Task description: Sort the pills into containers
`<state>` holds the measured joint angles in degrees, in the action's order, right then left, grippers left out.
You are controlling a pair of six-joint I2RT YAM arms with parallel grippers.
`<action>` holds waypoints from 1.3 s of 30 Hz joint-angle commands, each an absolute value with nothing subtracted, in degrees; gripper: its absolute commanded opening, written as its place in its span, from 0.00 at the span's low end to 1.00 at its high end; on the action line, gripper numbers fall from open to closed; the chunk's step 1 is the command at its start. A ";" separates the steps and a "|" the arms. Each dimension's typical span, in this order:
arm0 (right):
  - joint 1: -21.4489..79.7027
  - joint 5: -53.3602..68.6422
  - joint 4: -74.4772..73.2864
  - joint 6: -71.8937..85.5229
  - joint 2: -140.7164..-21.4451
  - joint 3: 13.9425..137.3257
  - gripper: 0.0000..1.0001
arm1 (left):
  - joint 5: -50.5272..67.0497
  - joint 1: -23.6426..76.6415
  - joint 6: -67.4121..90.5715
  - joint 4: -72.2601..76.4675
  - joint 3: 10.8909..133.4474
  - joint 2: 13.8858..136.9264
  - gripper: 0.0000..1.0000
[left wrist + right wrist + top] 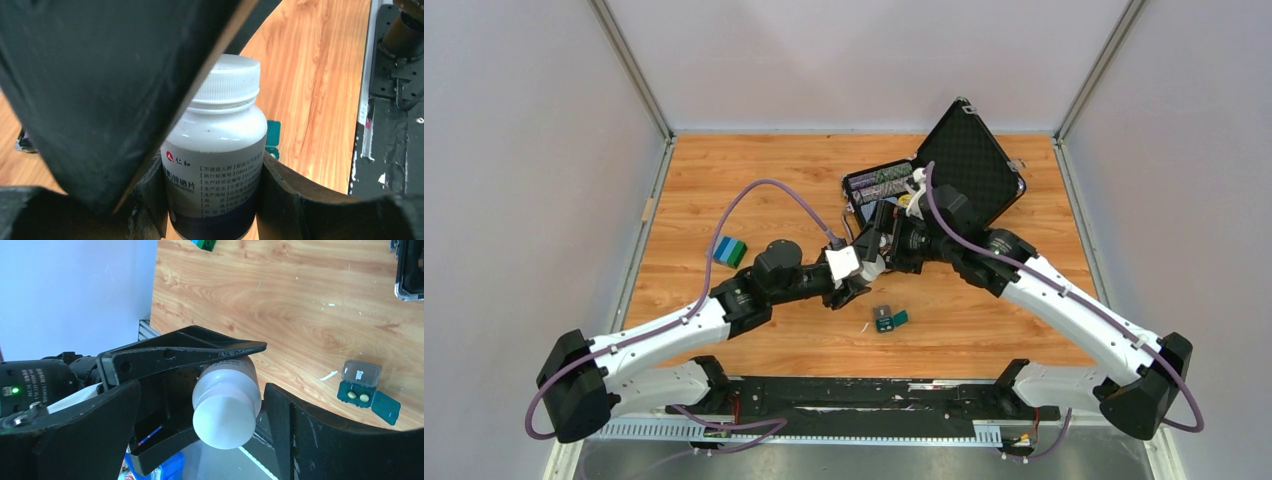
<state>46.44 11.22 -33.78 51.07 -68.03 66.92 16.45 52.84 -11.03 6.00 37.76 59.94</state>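
A white pill bottle (220,150) with a white screw cap (230,77) is held off the table, my left gripper (212,190) shut on its labelled body. My right gripper (205,400) is open. Its fingers (300,435) stand on either side of the cap (226,417) with gaps, not touching it. One right finger (100,100) fills the upper left of the left wrist view. The container (367,395), a tiny dark-teal box, lies open on the table with two yellow pills (358,396) inside. From above, the container (890,319) lies just in front of both grippers (869,268).
A black chip case (969,165) stands open at the back right, behind the right arm. A green and blue block (730,251) lies behind the left arm. A small white scrap (328,375) lies beside the container. The arms' base rail (844,395) runs along the near edge.
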 commanded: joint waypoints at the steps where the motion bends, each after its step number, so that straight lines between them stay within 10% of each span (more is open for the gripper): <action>1: 46.17 9.60 -28.92 48.04 -63.91 69.68 0.97 | 15.33 53.12 -11.23 9.82 38.78 59.64 0.00; 24: 42.61 31.15 -40.85 0.28 -57.86 71.15 0.90 | 28.94 53.13 -18.22 -5.22 47.77 59.26 0.00; 32: 42.58 29.50 -40.61 -0.61 -60.71 71.32 0.61 | 30.62 53.04 -18.39 -4.80 48.22 59.88 0.00; 39: 42.63 30.26 -38.39 3.53 -60.89 69.27 0.55 | 30.29 53.06 -18.62 -4.89 48.94 60.46 0.00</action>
<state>42.57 29.87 -40.80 1.17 -61.52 69.06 28.93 52.88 -17.26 -5.82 45.60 60.45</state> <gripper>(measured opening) 0.592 0.602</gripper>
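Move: The right hand, its fingers wide, has the white bottle cap about 2 cm to its right, 1 cm back and 1 cm below. Some 20 cm lower, the green pill box lies about 7 cm back and 4 cm right, the chip case about 14 cm ahead and 6 cm right. The left hand holds the bottle, whose cap is about 4 cm above, 2 cm right and 1 cm ahead. Right hand swings up 7 cm, back and right, rewinding, then sinks, partly closing around the cap the left presents. ##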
